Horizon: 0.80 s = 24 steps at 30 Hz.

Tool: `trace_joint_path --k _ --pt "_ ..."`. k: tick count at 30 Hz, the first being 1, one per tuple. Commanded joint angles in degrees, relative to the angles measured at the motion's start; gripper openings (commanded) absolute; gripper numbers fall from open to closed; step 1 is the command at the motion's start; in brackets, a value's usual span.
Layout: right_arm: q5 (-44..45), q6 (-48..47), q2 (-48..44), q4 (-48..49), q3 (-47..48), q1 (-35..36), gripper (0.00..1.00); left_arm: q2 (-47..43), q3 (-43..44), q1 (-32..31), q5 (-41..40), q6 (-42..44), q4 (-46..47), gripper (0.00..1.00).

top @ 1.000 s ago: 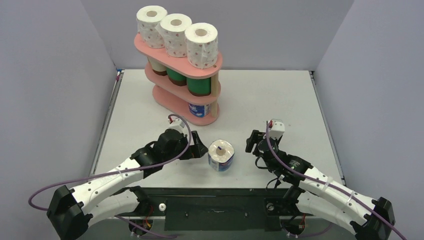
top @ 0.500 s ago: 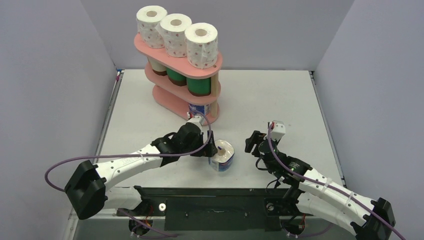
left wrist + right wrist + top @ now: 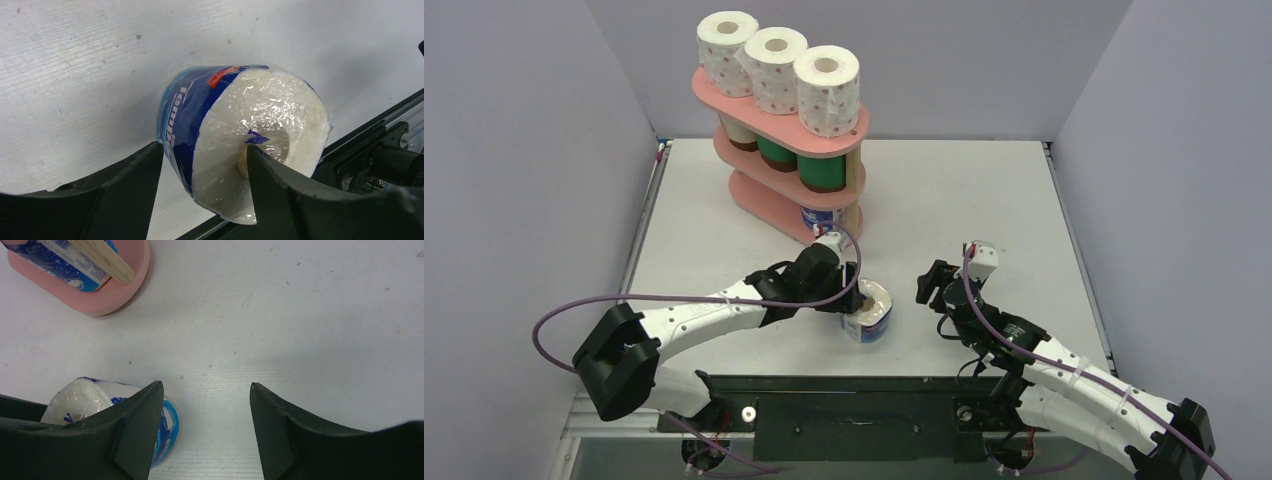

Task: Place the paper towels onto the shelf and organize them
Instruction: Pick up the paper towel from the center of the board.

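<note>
A paper towel roll (image 3: 874,312) (image 3: 250,115) in a blue-white wrapper stands near the table's front edge. My left gripper (image 3: 856,290) (image 3: 205,146) is closing on its wall, one finger in the core and the other against the wrapper. To its right my right gripper (image 3: 932,283) (image 3: 206,384) hovers open over bare table, with the roll (image 3: 90,397) just left of its left finger. The pink shelf (image 3: 749,118) (image 3: 100,295) stands at the back. It carries three red-dotted rolls (image 3: 774,70) on top, green-wrapped rolls (image 3: 819,172) in the middle and a blue-white roll (image 3: 819,217) at the bottom.
Grey walls close in the white table (image 3: 984,200) on the left, the back and the right. A black rail (image 3: 844,385) (image 3: 380,145) runs along the front edge just in front of the roll. A purple cable (image 3: 574,310) loops from the left arm.
My left arm has reached right to the roll, and its jaws are closing from wide open onto the roll's wall. The right gripper has barely moved.
</note>
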Motion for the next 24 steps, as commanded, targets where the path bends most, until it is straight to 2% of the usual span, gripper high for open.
trace_joint_path --k 1,9,15,17,21,24 --pt "0.8 -0.1 -0.9 2.1 -0.1 -0.3 0.60 1.7 2.1 -0.4 0.9 1.1 1.4 0.55" --pt "1.3 -0.6 -1.8 2.1 -0.1 -0.4 0.59 -3.0 0.6 -0.2 -1.5 -0.1 0.5 0.27" --pt "1.5 -0.6 -1.6 2.4 -0.3 -0.4 0.60 -12.6 -1.5 2.2 -8.5 -0.7 -3.4 0.24" --pt "1.5 -0.6 -1.5 3.0 -0.7 -0.5 0.60 -15.8 -3.1 5.3 -9.1 -1.1 -4.0 0.22" --pt "0.9 -0.7 -0.6 3.8 -0.6 -0.6 0.59 -20.2 -4.7 16.7 -8.8 -1.5 -6.1 0.20" --pt "0.7 -1.0 -0.2 4.2 -0.4 -0.7 0.59 -21.7 -5.0 22.7 -9.2 -2.2 -7.5 0.21"
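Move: The left hand is already down at the paper towel roll standing mid-table, with one finger over its core and the other outside the wall; the roll's middle lies about 4 cm to the right, 2 cm back and 4 cm below. The pink shelf's bottom board is centred some 24 cm ahead and 15 cm left. The blue roll on it stands about 19 cm ahead and 8 cm left. From the right hand the paper towel roll is roughly 11 cm left, 4 cm back and 8 cm lower. The left fingers close and pinch the paper towel roll's wall, one finger in the core and one outside. After a short pause there, the hand swings the roll left about 11 cm, up 5 to 6 cm and, late on, about 5 cm forward towards the shelf, speeding up as it turns some 20 degrees counter-clockwise and tips slightly upward. ##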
